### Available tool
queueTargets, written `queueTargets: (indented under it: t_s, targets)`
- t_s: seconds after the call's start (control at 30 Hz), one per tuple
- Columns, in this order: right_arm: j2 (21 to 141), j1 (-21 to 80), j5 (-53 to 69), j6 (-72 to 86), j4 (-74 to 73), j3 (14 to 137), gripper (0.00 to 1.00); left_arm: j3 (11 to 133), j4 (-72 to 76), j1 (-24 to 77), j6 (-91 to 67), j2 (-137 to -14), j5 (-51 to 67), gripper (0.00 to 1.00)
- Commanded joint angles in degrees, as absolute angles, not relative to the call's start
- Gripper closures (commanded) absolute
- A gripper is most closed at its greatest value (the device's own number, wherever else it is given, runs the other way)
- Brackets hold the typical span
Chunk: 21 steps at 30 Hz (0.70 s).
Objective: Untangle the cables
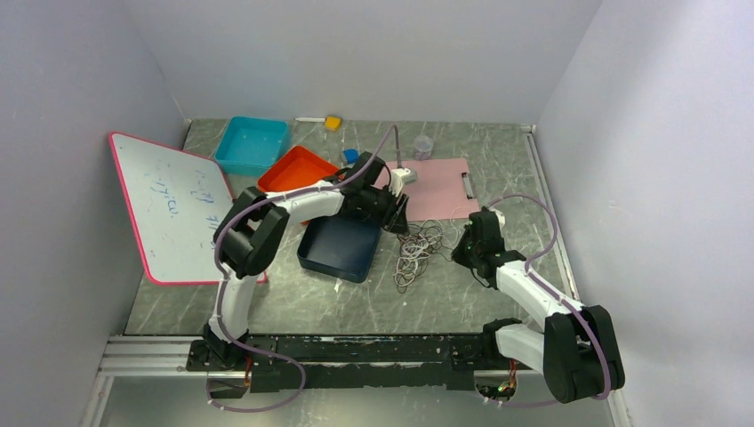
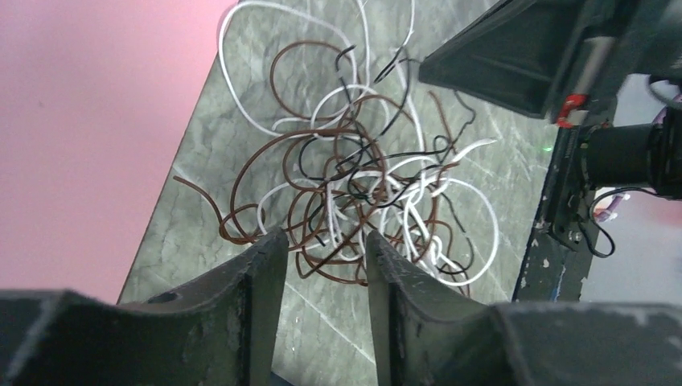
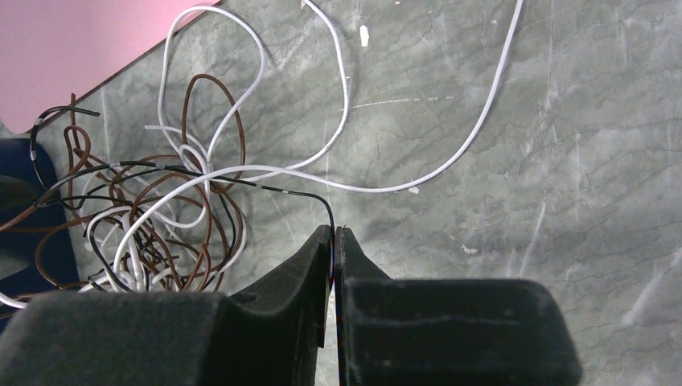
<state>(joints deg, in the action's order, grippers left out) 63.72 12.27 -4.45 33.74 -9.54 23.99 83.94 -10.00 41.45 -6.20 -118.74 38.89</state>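
The cables lie in one loose tangle of white, brown and black wires on the grey table, between the two arms. In the left wrist view the tangle spreads just beyond my left gripper. Its jaws stand apart, with brown loops lying at the fingertips. My left gripper is at the tangle's upper left edge. My right gripper is shut on a thin black cable that runs left into the tangle. A long white cable curves away to the right. My right gripper sits at the tangle's right side.
A dark blue tray lies just left of the cables, with an orange tray and a teal tray behind it. A pink clipboard lies behind the tangle. A whiteboard leans at the left wall. A small cup stands at the back.
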Motion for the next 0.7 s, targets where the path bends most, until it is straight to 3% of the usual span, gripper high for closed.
queueTargets:
  t_s: [0.0,0.23,0.37,0.53,0.67]
  targets:
    - [62.6,11.8,-3.7,34.3,-8.5,23.6,0.9,86.1,-8.8,41.7,-5.4,-121.6,40.9,0.59]
    - [59.8,11.8,-4.1,34.1,-9.6,24.0,0.88,86.3,-8.3,41.7,-6.5,-120.0,40.7,0.93]
    - [54.0,11.8,-4.8,34.8,-10.7,25.0,0.74,86.6,-9.8,41.8,-6.9,-116.5,38.8,0.93]
    - [47.1,11.8,-6.3,33.2,-11.5,27.9,0.5,90.1,-15.4,43.2,-5.2,-112.9,35.0,0.93]
    - [45.1,11.8,-2.9,30.7,-8.9,29.9,0.42,92.1,-18.0,44.3,-4.4,-110.4,33.8,0.93]
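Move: A brown strand of the tangle lies about 2 cm to the right of the left fingertips and some 2 cm below; the tangle's middle is roughly 5 cm right, 4 cm back and 5 cm below. The pink clipboard sits about 14 cm ahead and 7 cm right of the left hand, the dark blue box about 15 cm left and 2 cm back. From the right hand, still gripping a black strand, the tangle is some 10 cm left and 1 cm ahead, the clipboard 21 cm ahead and 8 cm left. Down about 2 cm onto the top of the tangle goes the left hand, its half-open fingers shutting on the brown cable; it then climbs some 7 cm, keeping the pinch. Meanwhile the right hand lets go of the black strand, its fingers opening to about half as it rises over 9 cm and tips up roughly 20 degrees, drifting slightly forward. ##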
